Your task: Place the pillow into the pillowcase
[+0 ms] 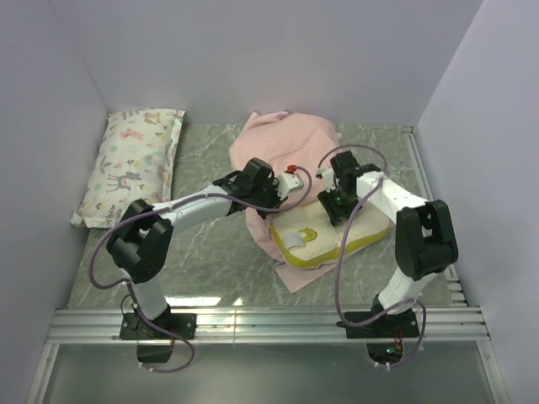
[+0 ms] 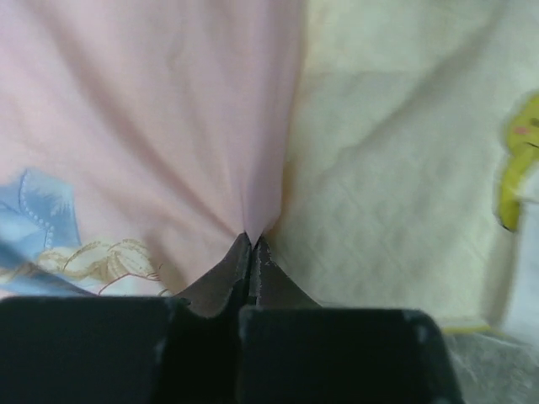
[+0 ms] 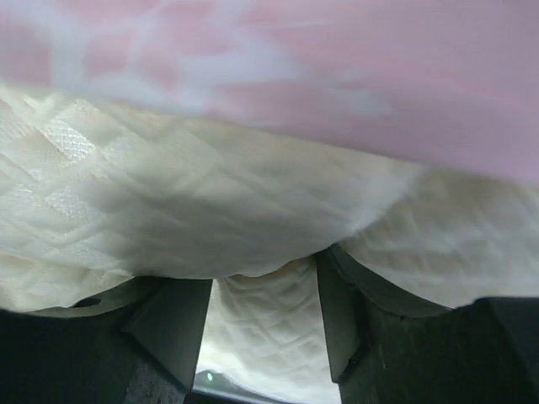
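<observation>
The cream quilted pillow [image 1: 330,236] with a yellow side band lies right of centre, its far end under the pale pink pillowcase [image 1: 286,143]. My left gripper [image 1: 280,190] sits at the pillowcase's edge beside the pillow. In the left wrist view it [image 2: 253,239] is shut on a pinch of the pink pillowcase [image 2: 152,109], with the pillow [image 2: 396,168] just to the right. My right gripper [image 1: 333,207] is at the pillow's far edge. In the right wrist view it [image 3: 265,269] is part open around a wrinkled bulge of the pillow [image 3: 210,210], beneath the pillowcase [image 3: 337,67].
A smaller white pillow [image 1: 130,164] with animal and flower print lies along the left wall. Lavender walls enclose the marble-patterned table [image 1: 210,248] on three sides. An aluminium rail [image 1: 269,324] runs along the near edge by the arm bases.
</observation>
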Action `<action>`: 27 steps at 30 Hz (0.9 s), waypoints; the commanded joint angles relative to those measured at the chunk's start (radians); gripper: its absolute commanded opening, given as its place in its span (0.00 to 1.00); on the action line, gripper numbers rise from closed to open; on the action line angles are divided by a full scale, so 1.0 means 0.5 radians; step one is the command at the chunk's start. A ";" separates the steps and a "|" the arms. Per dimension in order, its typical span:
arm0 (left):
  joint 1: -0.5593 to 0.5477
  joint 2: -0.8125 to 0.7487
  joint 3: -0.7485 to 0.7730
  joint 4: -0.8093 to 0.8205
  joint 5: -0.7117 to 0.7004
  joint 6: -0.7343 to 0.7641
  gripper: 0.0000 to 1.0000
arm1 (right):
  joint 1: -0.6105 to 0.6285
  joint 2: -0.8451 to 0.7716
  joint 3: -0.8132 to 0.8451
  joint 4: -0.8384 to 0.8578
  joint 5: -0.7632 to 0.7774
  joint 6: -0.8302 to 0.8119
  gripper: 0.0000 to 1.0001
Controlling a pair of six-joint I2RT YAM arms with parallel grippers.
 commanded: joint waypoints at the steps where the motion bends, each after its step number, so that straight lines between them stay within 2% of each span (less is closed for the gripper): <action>1: -0.007 -0.252 -0.065 -0.128 0.275 -0.148 0.00 | -0.011 0.109 0.300 0.449 -0.064 0.186 0.57; 3: -0.001 -0.310 -0.059 -0.156 0.328 -0.246 0.00 | -0.008 0.088 0.389 0.434 -0.181 0.275 0.57; 5: 0.005 -0.338 -0.062 -0.169 0.395 -0.399 0.00 | -0.026 -0.028 0.372 0.446 -0.377 0.373 0.61; 7: 0.008 -0.347 -0.077 -0.144 0.395 -0.573 0.00 | -0.109 -0.181 0.353 0.404 -0.466 0.515 0.75; 9: 0.017 -0.347 -0.075 -0.123 0.405 -0.745 0.00 | -0.295 -0.274 0.353 0.327 -0.577 0.631 0.80; 11: 0.017 -0.344 -0.071 -0.089 0.392 -0.829 0.00 | -0.449 -0.360 0.350 0.171 -0.696 0.708 0.91; 14: 0.017 -0.317 -0.041 -0.043 0.423 -0.890 0.00 | -0.713 -0.372 0.307 -0.090 -0.788 0.699 0.92; 18: 0.014 -0.219 0.076 -0.077 0.460 -0.921 0.00 | -0.836 -0.198 0.117 -0.360 -0.862 0.668 0.92; 22: 0.020 -0.182 0.116 -0.058 0.530 -0.976 0.00 | -0.852 -0.047 -0.095 -0.330 -1.144 0.662 0.93; 24: 0.020 -0.163 0.152 -0.055 0.573 -1.004 0.00 | -0.849 0.026 -0.110 -0.305 -1.358 0.662 0.95; 27: 0.020 -0.117 0.213 -0.031 0.671 -1.062 0.00 | -0.815 0.127 -0.095 -0.263 -1.515 0.681 0.95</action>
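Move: The right hand has its half-open fingers in the pillow; the middle of the pillow's bare part lies about 6 cm to its left and 2 cm back, at nearly the same height. The pink pillowcase's middle is some 17 cm left and 16 cm ahead. The left hand already pinches the case's edge; from it the pillow is about 17 cm right, 4 cm back and 5 cm lower, and the pillow's white label about 8 cm right and 8 cm back. Its fingers in the pillow, the right hand drives forward about 6 cm and a little left towards the case, then opens wide as it rises clear, swings right, and comes back and down to the pillow's right edge, rolling to aim its fingers in leftward. The left hand keeps its pinch on the case, drawing it back and up about 5 cm each and tilting some 30 degrees. ##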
